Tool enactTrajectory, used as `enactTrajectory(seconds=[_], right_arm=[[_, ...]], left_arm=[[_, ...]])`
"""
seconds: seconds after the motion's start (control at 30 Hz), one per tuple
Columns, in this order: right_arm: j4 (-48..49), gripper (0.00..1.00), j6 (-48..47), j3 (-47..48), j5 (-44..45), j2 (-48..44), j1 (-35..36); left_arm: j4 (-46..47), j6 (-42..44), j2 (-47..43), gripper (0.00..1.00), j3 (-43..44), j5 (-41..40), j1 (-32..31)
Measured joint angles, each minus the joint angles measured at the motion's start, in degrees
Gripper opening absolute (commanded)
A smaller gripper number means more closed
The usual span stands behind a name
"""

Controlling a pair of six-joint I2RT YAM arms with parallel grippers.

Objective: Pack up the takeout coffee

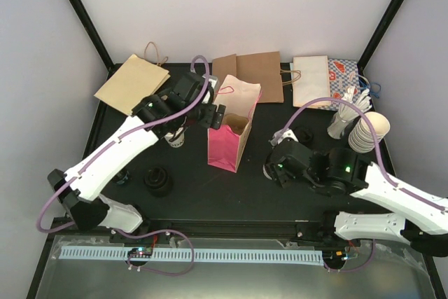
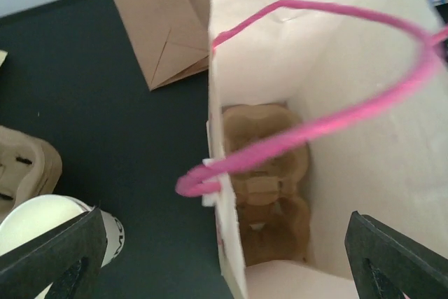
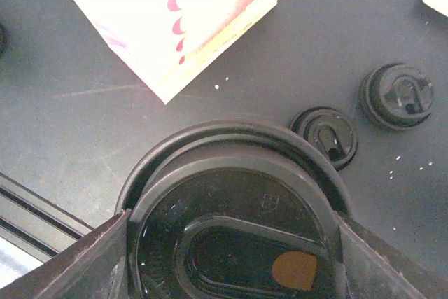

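The takeout coffee (image 1: 175, 139) is a white cup with a black lid, held in my right gripper right of the upright pink bag (image 1: 225, 148). In the left wrist view another white cup (image 2: 42, 225) sits at the lower left, beside one finger. My left gripper (image 1: 215, 115) hovers open over the bag's mouth, its fingers either side of the bag's near wall (image 2: 222, 243). A brown cup carrier (image 2: 269, 187) lies at the bottom of the bag, under the pink handle (image 2: 315, 127). My right gripper (image 1: 271, 166), right of the bag, is shut on the black-lidded cup (image 3: 231, 208).
Flat brown bags (image 1: 133, 82) (image 1: 255, 75) and a white bag (image 1: 311, 80) lie at the back. A stack of cream cups (image 1: 367, 131) and a cup of stirrers (image 1: 343, 120) stand at the right. Loose black lids (image 1: 158, 181) (image 3: 325, 136) (image 3: 397, 96) rest on the table. Brown carriers (image 2: 21, 166) lie near the white cup left of the bag.
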Motion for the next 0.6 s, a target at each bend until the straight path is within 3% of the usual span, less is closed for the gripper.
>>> enactTrajectory(seconds=[0.27, 0.4, 0.5, 0.6], right_arm=[[-4.0, 0.6, -0.4, 8.5, 3.5, 0.0, -0.1], [-4.8, 0.6, -1.0, 11.5, 5.7, -0.3, -0.2], [-5.2, 0.6, -1.6, 13.7, 7.1, -0.6, -0.3], [-5.7, 0.6, -2.2, 16.2, 8.6, -0.7, -0.3]], left_arm=[[0.2, -2.2, 2.0, 0.84, -1.9, 2.4, 4.1], [0.3, -2.3, 3.6, 0.65, -2.7, 3.8, 4.6], [0.6, -1.8, 4.5, 0.44, -2.9, 5.0, 5.2], [0.9, 0.0, 4.8, 0.31, -2.9, 6.4, 5.4]])
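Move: The bag's left rim lies about 5 cm below the open left hand and 2 cm ahead; the brown carton inside is some 5 cm ahead, 6 right and 20 down, the paper cups 2 ahead, 14 left and 18 down. From the right hand, already holding a lidded coffee cup, the bag's mouth is roughly 14 cm ahead, 12 left and 2 up; a black lid lies 13 ahead, 11 right and 13 down. Left hand sinks 5 cm, half-closing astride the bag's left rim; right raises its coffee cup 9 cm. ##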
